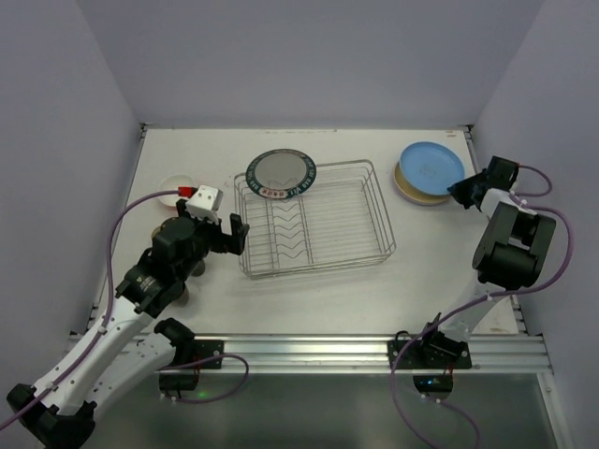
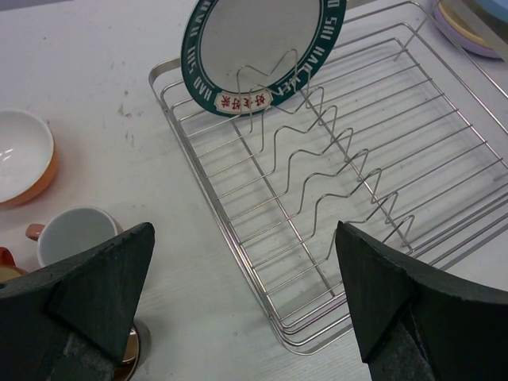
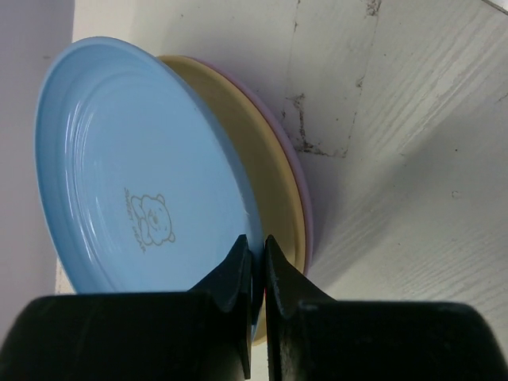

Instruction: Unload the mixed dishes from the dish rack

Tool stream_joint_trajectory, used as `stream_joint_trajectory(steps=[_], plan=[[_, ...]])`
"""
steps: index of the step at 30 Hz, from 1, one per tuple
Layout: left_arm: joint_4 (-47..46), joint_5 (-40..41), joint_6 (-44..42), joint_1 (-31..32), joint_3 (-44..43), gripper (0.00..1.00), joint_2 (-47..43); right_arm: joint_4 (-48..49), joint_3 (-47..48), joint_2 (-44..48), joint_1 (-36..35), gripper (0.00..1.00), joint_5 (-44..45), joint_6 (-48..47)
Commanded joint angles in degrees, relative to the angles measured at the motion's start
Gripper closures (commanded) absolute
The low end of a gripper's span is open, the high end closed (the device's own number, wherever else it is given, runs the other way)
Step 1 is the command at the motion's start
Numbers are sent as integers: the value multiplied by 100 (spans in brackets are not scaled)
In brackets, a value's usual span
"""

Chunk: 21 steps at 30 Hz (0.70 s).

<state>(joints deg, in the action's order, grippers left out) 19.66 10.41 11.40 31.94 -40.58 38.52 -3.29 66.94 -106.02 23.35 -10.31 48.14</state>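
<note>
The silver wire dish rack (image 1: 318, 224) (image 2: 373, 167) sits mid-table. A plate with a green patterned rim (image 1: 281, 174) (image 2: 254, 48) stands upright in its far-left dividers. My left gripper (image 1: 236, 236) (image 2: 246, 294) hangs open over the rack's near-left corner, holding nothing. At the back right, my right gripper (image 1: 459, 194) (image 3: 258, 250) is shut on the near rim of a blue plate (image 1: 430, 165) (image 3: 135, 175). That plate lies slightly tilted over a yellow plate (image 3: 266, 167) and a lavender plate (image 3: 305, 198).
An orange bowl, white inside (image 1: 173, 190) (image 2: 20, 155), rests left of the rack. A white cup with a pink handle (image 2: 75, 234) stands beside it, close to my left fingers (image 2: 103, 286); other cups are hidden under the left arm. Purple walls close in the table's back and sides.
</note>
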Motion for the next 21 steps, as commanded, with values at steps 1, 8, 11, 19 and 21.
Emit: stream_joint_trajectory(steps=[1, 8, 11, 19, 21], plan=[[-270, -223, -129, -13, 32, 0, 41, -110, 267, -147, -33, 99, -165, -199], [-296, -523, -217, -4, 41, 0, 147, -216, 460, -297, -33, 92, -226, -288], [-296, -602, -252, -13, 59, 0, 138, -190, 452, -297, -41, 81, -305, -261], [-296, -725, -287, -4, 59, 0, 129, -154, 311, -7, -120, 66, -270, -252], [-287, -716, -296, -13, 59, 0, 94, -242, 355, 55, -155, 63, -209, -296]])
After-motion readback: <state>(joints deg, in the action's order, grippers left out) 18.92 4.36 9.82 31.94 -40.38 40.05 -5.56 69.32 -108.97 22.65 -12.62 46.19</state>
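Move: My right hand still pinches the near right rim of the blue plate. The stack it is meant for, the yellow plate on the lavender one, has its middle about 9 cm to the left, 5 cm ahead and some 4 cm below. The dish rack's middle is roughly 41 cm left and 7 cm back, and the green-rimmed plate in it about 50 cm left and 4 cm ahead. From my left hand the stack lies some 57 cm right, 27 cm ahead and 20 cm down. I lower the blue plate about 2 cm with my right hand onto the yellow plate, fingers tipping slightly down, then open them to roughly a third so the rim is no longer pinched, easing up and left by about a centimetre as they part. My empty left hand, still wide open, drifts some 2 cm right, turning a few degrees clockwise. ##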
